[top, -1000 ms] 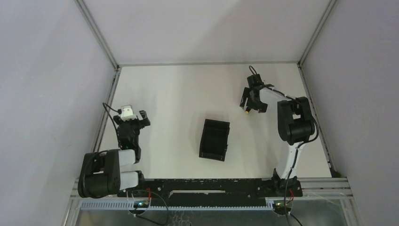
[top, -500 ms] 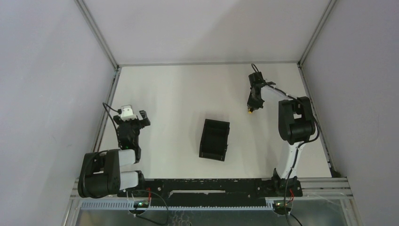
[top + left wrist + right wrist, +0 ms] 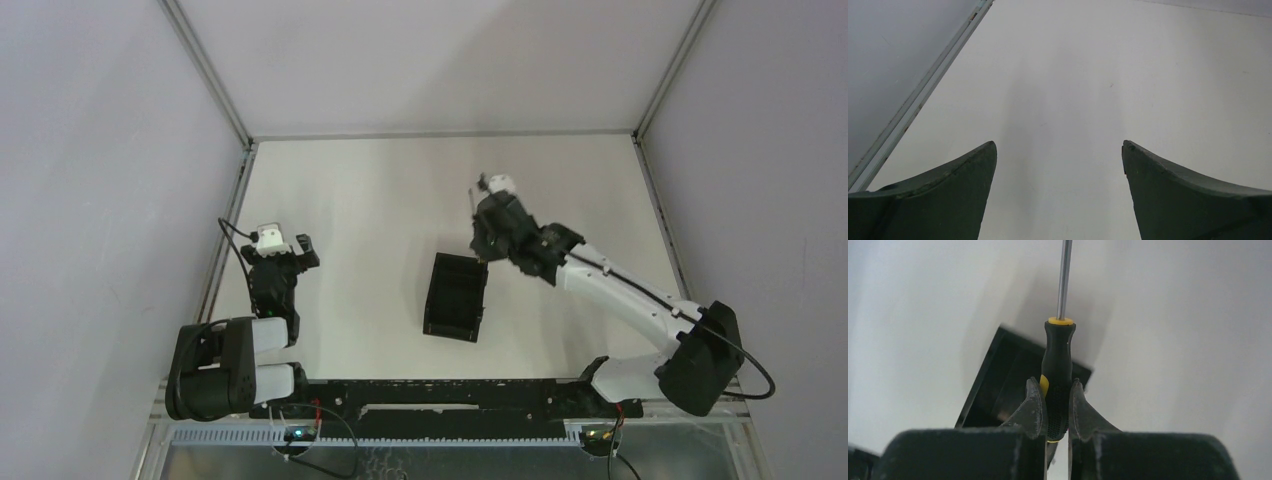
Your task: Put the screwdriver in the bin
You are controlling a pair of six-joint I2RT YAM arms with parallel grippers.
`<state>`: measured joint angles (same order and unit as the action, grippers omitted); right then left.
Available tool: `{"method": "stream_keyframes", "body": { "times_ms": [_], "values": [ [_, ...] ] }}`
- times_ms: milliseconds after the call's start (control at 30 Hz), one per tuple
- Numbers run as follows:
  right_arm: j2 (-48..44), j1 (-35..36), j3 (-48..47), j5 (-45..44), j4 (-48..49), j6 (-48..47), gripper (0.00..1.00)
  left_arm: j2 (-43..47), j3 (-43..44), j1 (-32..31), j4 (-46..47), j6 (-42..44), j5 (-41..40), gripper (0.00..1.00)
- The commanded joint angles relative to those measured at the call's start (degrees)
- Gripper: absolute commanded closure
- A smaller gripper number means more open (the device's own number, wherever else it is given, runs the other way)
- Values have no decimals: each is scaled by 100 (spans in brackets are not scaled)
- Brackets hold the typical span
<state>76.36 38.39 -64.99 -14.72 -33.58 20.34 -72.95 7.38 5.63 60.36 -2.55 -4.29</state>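
My right gripper (image 3: 1055, 390) is shut on the screwdriver (image 3: 1058, 357), clamping its black handle with yellow trim; the thin metal shaft points away past the top of the right wrist view. The black bin (image 3: 1008, 382) lies below and left of the handle in that view. From above, the right gripper (image 3: 483, 240) hovers over the far right corner of the bin (image 3: 455, 296); the screwdriver's thin shaft shows just left of the gripper. My left gripper (image 3: 1059, 150) stands open over bare table, at the left side (image 3: 285, 250) in the top view.
The white table is framed by metal rails (image 3: 225, 235) and grey walls. The right arm (image 3: 620, 290) stretches diagonally from its base toward the middle. The bin sits near the table's centre.
The right gripper shut on the screwdriver at the far right, lifted it, and swung left with it to the bin's far right corner. The left arm stayed still.
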Motion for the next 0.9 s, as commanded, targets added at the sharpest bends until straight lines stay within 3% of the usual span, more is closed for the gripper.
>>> {"method": "stream_keyframes", "body": {
  "times_ms": [0, 100, 333, 867],
  "values": [
    [-170, 997, 456, -588, -171, 393, 100, 87, 269, -18, 205, 88, -19, 0],
    [-136, 1486, 563, -964, -331, 794, 100, 88, 270, -18, 204, 88, -18, 0],
    [-9, 2385, 981, -1119, 41, 784, 100, 88, 270, -18, 207, 88, -18, 0],
    [428, 2586, 1476, -867, 641, 1229, 94, 89, 267, -18, 205, 88, -19, 0]
  ]
}}
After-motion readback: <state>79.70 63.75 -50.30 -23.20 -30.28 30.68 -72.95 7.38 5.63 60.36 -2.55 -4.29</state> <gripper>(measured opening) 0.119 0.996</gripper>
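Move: The right hand already holds the screwdriver by its handle, high over the table. The black bin's middle lies about 6 cm back from the right hand, some 6 cm to its left and roughly 15 cm below; nothing else stands near. From the idle left hand the bin is about 36 cm to the right, 10 cm back and 8 cm lower. Keeping hold of the screwdriver, the right hand draws back about 12 cm, sinks 10 and edges left over the bin. ##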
